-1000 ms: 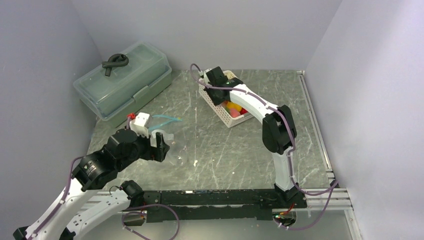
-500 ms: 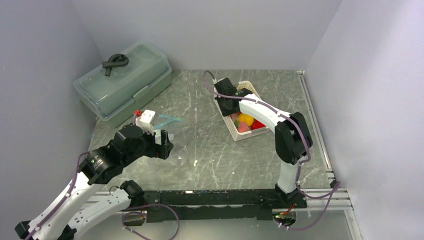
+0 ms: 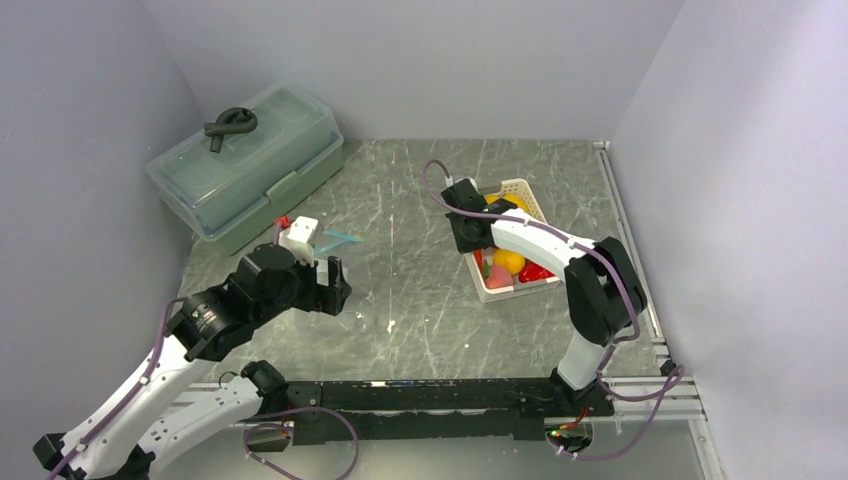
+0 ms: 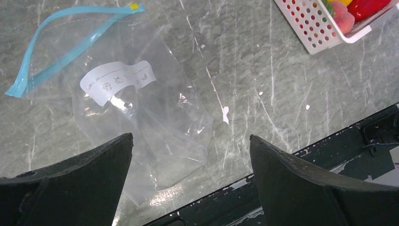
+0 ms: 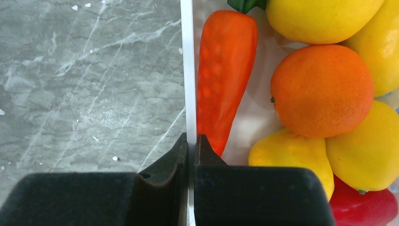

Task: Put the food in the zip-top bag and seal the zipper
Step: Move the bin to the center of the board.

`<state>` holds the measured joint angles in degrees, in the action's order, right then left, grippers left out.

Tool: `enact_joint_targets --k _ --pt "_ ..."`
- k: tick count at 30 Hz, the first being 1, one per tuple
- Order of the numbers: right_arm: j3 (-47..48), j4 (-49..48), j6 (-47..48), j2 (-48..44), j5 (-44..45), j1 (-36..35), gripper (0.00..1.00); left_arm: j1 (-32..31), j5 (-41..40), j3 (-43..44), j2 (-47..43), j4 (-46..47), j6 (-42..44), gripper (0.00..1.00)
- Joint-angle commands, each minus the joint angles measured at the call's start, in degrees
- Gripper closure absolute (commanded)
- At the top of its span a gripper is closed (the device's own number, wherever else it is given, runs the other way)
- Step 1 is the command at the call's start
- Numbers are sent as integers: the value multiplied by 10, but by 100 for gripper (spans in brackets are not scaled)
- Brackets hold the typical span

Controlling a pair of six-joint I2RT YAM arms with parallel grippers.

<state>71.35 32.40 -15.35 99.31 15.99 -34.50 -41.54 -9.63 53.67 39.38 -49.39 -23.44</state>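
Note:
The zip-top bag [image 4: 141, 122] lies flat and see-through on the grey table, its teal zipper [image 4: 66, 52] curled apart at the far left. My left gripper [image 4: 190, 141] hovers open above the bag's near end with nothing between its fingers. From above, the zipper [image 3: 340, 237] and part of the clear film show past my left gripper [image 3: 335, 285]. The food [image 3: 510, 262] sits in a white latticed basket [image 3: 516, 184]. A carrot [image 5: 226, 70], an orange [image 5: 322, 89], yellow fruits and a red pepper [image 5: 362, 207] lie inside. My right gripper [image 5: 191, 141] is shut on the basket's thin white wall [image 5: 187, 70].
A large translucent lidded box [image 3: 245, 160] with a dark looped cable [image 3: 230, 124] on top stands at the back left. A black rail [image 3: 430, 395] runs along the near edge. Walls close in on the left, back and right.
The right arm has dragged the basket by its wall toward the near right. The left arm has shifted slightly right over the bag, jaws still open.

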Motion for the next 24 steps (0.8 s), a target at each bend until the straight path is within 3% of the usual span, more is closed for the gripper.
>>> enact_joint_targets --k 1,12,18,24 --pt "-22 -28 -41 -34 -4 0 100 2 8 1 2 36 -4 1" --pt "-38 -49 -64 -27 -8 0 99 2 -18 21 41 14 -12 1" --pt "-28 -40 -56 -39 -4 0 71 2 -35 20 39 14 -20 1" --pt "-17 -29 -45 -74 -2 0 59 2 -55 21 34 17 -24 1"
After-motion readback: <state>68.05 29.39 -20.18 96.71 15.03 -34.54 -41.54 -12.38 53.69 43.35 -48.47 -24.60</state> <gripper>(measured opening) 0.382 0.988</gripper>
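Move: The right fingers are shut on the bin's left long rim; the bin's middle is about 8 cm to the right, level fore and aft, and some 3 cm lower. Inside, the carrot lies roughly 4 cm ahead and 2 cm right of the fingers, the peach some 6 cm back and 6 cm right, the near lemon about 3 cm back and 8 cm right. From the left hand the bin is about 17 cm ahead, 30 cm right and 18 cm below. The right hand settles down about 1 cm, then opens its fingers roughly a third, releasing the bin's left rim. ##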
